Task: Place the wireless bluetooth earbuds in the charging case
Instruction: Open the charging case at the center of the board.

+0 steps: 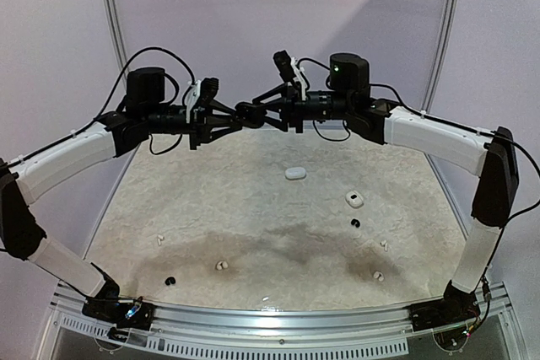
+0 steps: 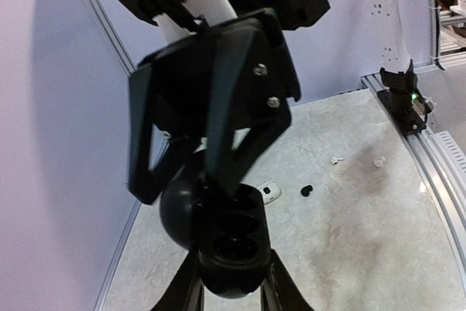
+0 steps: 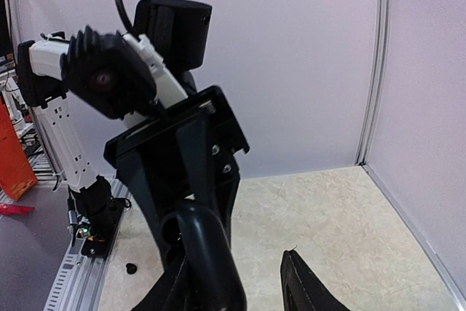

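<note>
Both arms are raised and meet high over the table. My left gripper is shut on a black charging case, open, with its round lid hanging to one side. The sockets look dark; I cannot tell whether a bud sits in them. My right gripper is open, one finger against the lid, the other finger well apart from it. Wireless bluetooth earbuds lie on the table: white earbuds and black earbuds.
A closed white case lies at the middle back. Another white case lies right of it, with a further white bud nearby. Walls close in the sides and back. A metal rail runs along the near edge.
</note>
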Tool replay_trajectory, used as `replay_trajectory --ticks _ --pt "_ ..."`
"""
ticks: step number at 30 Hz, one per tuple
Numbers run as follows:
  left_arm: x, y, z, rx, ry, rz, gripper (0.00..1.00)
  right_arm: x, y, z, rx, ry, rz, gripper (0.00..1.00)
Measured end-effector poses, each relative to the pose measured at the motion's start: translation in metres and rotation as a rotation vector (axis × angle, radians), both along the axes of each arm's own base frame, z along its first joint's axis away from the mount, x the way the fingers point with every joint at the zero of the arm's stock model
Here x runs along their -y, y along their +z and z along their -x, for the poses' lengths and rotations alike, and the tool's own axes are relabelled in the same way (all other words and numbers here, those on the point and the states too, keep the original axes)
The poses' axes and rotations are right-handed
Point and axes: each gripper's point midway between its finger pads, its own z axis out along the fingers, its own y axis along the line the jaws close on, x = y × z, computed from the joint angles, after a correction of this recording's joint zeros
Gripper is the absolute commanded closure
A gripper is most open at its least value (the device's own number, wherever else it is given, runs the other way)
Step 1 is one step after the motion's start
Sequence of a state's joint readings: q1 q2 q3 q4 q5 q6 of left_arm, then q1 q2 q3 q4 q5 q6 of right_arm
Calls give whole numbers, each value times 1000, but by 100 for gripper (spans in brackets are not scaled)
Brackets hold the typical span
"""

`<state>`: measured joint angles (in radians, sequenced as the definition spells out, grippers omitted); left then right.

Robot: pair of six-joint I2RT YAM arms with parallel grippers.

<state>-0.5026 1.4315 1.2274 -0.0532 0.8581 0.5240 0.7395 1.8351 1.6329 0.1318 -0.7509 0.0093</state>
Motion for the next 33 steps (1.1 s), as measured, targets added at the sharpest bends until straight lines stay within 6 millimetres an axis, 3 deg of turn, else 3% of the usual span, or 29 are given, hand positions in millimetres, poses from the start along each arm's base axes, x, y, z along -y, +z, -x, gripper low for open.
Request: replay_trajectory --ticks 3,11,17,23,33 --pt "2 -2 4 0 -17 -7 100 1 8 -3 7 -13 -15 59" --pt "1 -3 8 -31 -17 6 100 0 5 -2 -4 -10 -8 55" --pt "3 -6 8 -172 -3 72 100 0 3 -3 -24 -17 0 47" --pt "2 -26 9 -334 26 100 100 1 15 -4 -37 -18 -19 39" --pt "-3 -28 7 -421 81 148 100 6 23 -10 -93 -48 -24 33"
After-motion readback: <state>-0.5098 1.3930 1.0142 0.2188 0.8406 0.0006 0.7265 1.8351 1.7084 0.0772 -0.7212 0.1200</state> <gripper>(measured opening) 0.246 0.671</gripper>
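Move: My left hand already pinches the base of the black charging case, whose middle sits about 2 cm to the right of that hand point, level with it; the lid already stands open on the forward side. From my right hand the case is about 2 cm left, 1 cm back and 1 cm lower. Down on the table, some 33 cm below my left hand, the white oblong case lies roughly 10 cm ahead and 10 cm right, the white square case about level and 26 cm right. I spread my right fingers clearly wider and raise that hand about 2.5 cm, so they come free of the open lid. Meanwhile my left hand keeps its pinch on the base, easing back slightly, then sinking about 3 cm away from the right fingers while it rolls some 25 degrees about its own pointing line, forward side dipping. ##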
